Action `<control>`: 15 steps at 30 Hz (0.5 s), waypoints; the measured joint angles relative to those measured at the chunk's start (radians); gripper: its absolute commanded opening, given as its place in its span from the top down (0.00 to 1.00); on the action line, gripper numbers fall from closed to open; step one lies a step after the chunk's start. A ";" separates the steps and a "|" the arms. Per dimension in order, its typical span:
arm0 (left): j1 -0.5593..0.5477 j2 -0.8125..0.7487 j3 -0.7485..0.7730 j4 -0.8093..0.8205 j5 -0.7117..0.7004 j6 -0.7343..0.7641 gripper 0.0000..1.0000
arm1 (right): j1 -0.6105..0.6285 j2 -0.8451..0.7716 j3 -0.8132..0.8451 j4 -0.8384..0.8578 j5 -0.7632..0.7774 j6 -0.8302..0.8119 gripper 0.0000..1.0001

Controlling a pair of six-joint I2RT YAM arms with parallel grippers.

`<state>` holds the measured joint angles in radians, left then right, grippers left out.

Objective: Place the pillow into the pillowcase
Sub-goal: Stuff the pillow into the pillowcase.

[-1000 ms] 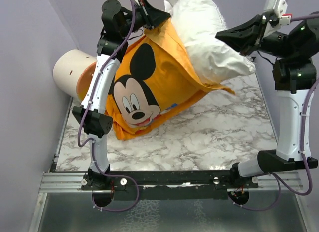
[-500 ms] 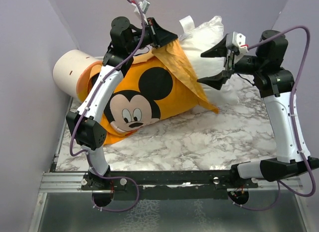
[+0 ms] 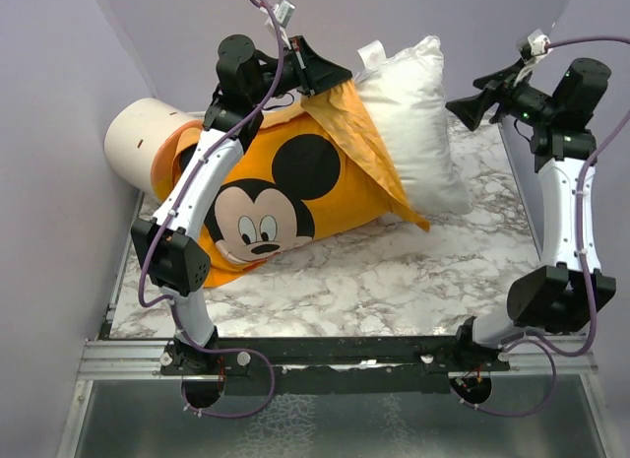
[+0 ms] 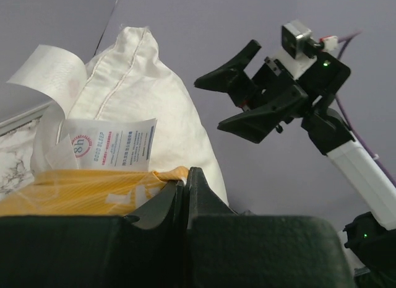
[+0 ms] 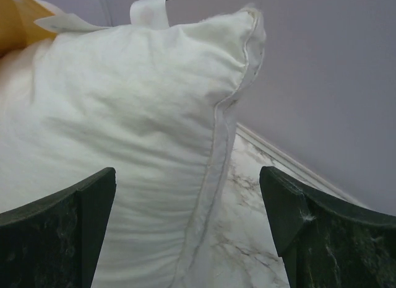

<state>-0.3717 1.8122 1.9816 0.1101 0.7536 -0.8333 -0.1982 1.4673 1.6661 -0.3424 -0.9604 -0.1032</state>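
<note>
The white pillow lies at the back of the table, its left part inside the orange Mickey Mouse pillowcase and its right half sticking out. My left gripper is raised and shut on the case's upper mouth edge. In the left wrist view its tips pinch orange fabric below the pillow and its printed label. My right gripper hangs open to the right of the pillow, not touching it. The right wrist view shows the pillow's seamed end ahead of the wide-open right gripper.
A cream-and-orange cylinder lies at the back left, against the pillowcase. The marble table top is hemmed in by purple walls on three sides. A black metal rail with both arm bases runs along the near edge.
My right gripper opened, let go of the pillow and drew back to the right. The pillow and case sank from their raised position and now rest on the table.
</note>
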 measured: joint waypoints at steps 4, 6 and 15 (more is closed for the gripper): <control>-0.003 0.000 -0.010 0.027 0.010 -0.019 1.00 | 0.006 0.066 -0.071 0.155 -0.088 0.177 0.00; -0.007 0.000 -0.010 0.031 0.014 -0.027 1.00 | 0.032 0.084 -0.130 0.227 -0.136 0.255 0.00; -0.072 0.114 0.177 -0.071 0.024 -0.032 1.00 | 0.258 0.071 -0.267 0.363 -0.197 0.306 0.89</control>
<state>-0.4438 1.9266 2.1586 0.0395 0.7780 -0.8658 0.0597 1.5379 1.3987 0.0204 -1.1572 0.2028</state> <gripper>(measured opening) 0.015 0.513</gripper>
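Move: The pillow's bulging bare end is the right hand's target, centred about 12 cm to its left, 4 cm back and 8 cm lower. The middle of the pillowcase mouth lies some 16 cm left of the hand, 5 cm back and 10 cm down; the pillow's white label is about 18 cm left and 6 cm farther out, near hand height. From the left hand, already gripping the mouth's far corner, that bare end lies roughly 12 cm right, 2 cm back and 12 cm below. Leftward and down, the open right hand sweeps about 13 cm across and 7 cm lower into the pillow's bare end, drawing slightly back late on while turning some 25 degrees counter-clockwise and tipping down. Its fingers close about halfway at the last, starting to pinch up the white fabric. The left hand keeps its grip on the case's mouth and shifts about 4 cm right, towards the right hand. ##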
